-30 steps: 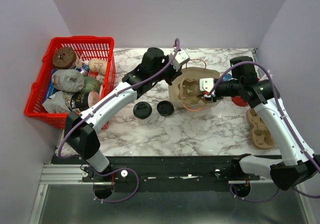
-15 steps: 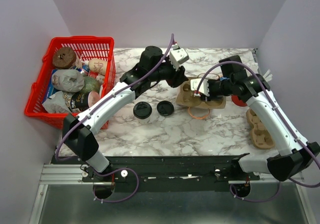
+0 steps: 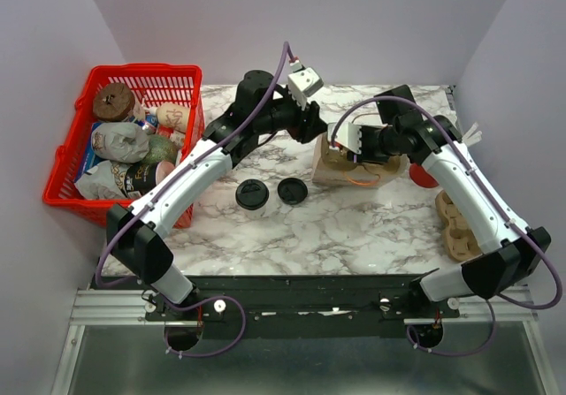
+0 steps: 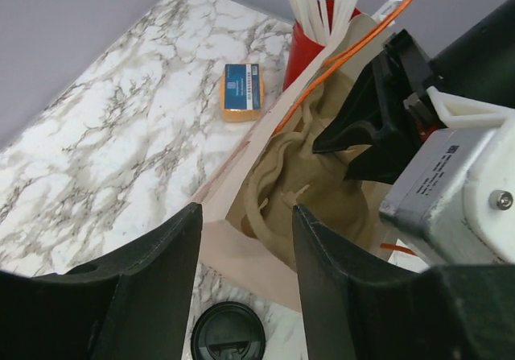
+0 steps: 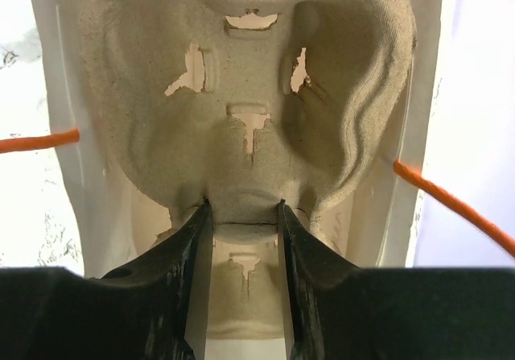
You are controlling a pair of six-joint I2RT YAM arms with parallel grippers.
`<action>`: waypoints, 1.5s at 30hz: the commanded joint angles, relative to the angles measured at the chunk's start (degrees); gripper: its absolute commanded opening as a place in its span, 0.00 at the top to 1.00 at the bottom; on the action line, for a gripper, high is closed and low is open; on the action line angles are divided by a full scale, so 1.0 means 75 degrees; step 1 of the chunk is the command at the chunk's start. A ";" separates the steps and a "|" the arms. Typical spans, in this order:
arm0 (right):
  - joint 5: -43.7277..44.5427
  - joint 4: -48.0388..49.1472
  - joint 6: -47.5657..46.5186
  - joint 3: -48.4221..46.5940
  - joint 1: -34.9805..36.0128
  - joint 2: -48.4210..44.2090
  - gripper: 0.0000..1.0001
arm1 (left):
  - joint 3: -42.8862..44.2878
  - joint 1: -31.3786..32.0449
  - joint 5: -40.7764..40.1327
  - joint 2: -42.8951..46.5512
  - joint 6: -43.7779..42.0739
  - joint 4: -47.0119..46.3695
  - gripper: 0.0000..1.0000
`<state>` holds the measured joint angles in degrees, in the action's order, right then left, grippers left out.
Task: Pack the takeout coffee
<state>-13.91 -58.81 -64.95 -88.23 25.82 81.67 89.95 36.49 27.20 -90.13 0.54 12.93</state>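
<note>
A tan paper bag (image 3: 340, 176) with orange handles stands at mid-table. My right gripper (image 3: 334, 152) reaches into its mouth and is shut on the narrow middle of a pulp cup carrier (image 5: 241, 70), which sits inside the bag (image 5: 56, 134). My left gripper (image 3: 317, 132) hovers open and empty above the bag's left edge (image 4: 241, 255). Two round black lids (image 3: 251, 193) (image 3: 293, 190) lie left of the bag. From above I cannot tell which one tops the takeout coffee cup. One lid (image 4: 228, 333) shows below my left jaws.
A red basket (image 3: 190, 77) of wrapped food stands at far left. A red cup of straws (image 4: 310, 50) stands right of the bag, with an orange and blue packet (image 4: 242, 91) beside it. A second pulp carrier (image 3: 460, 227) lies at the right edge.
The bag has stayed standing upright, open side up. My right gripper moved down with the carrier. My left gripper lifted and drew back from the bag.
</note>
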 commanded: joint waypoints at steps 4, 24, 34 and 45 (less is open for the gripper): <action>0.0905 -0.0549 0.0211 -0.0412 0.0037 0.0582 0.99 | -0.0193 -0.0271 -0.0450 0.0263 0.0432 -0.0001 0.42; 0.0988 -0.0808 0.0093 -0.0588 0.0026 -0.0014 0.99 | -0.0556 -0.0471 0.1259 -0.0147 0.0937 -0.0388 0.41; 0.1620 -0.1100 0.0339 -0.0588 0.0026 0.0022 0.99 | -0.0193 -0.0389 0.1939 -0.0616 0.0526 0.0280 0.41; 0.1738 -0.1030 0.0913 -0.1021 -0.0068 0.0337 1.00 | 0.0510 -0.0119 0.2573 -0.1084 -0.0036 0.0831 0.40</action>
<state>-3.16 -65.47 -60.93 -92.88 25.76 82.65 90.80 35.11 43.03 -96.49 2.13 16.93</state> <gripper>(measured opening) 0.402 0.602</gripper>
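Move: The right hand already pinches the cardboard cup tray by its middle bridge in the mouth of the paper bag, whose middle lies about 2 cm to its left and 10 cm below. From it, the red straw cup is some 18 cm right and 5 cm ahead, and the blue-labelled box about 13 cm ahead and 10 cm right. For the empty left hand, the bag's middle is about 13 cm right, 1 cm back and 18 cm below; the loose black lid is 5 cm left, 2 cm back and about 31 cm below. Keeping its pinch on the tray, the right hand nudges a little forward and down into the bag, eases back and up, then carries tray and bag to the right, ending about 3.5 cm over and turned some 10 degrees clockwise. The left hand, fingers staying half open, swings slightly forward-left and down, then comes back to the right and sinks beside the bag's left end, finishing about 5 cm lower, rolled and turned clockwise; whether it touches the bag can't be seen. ##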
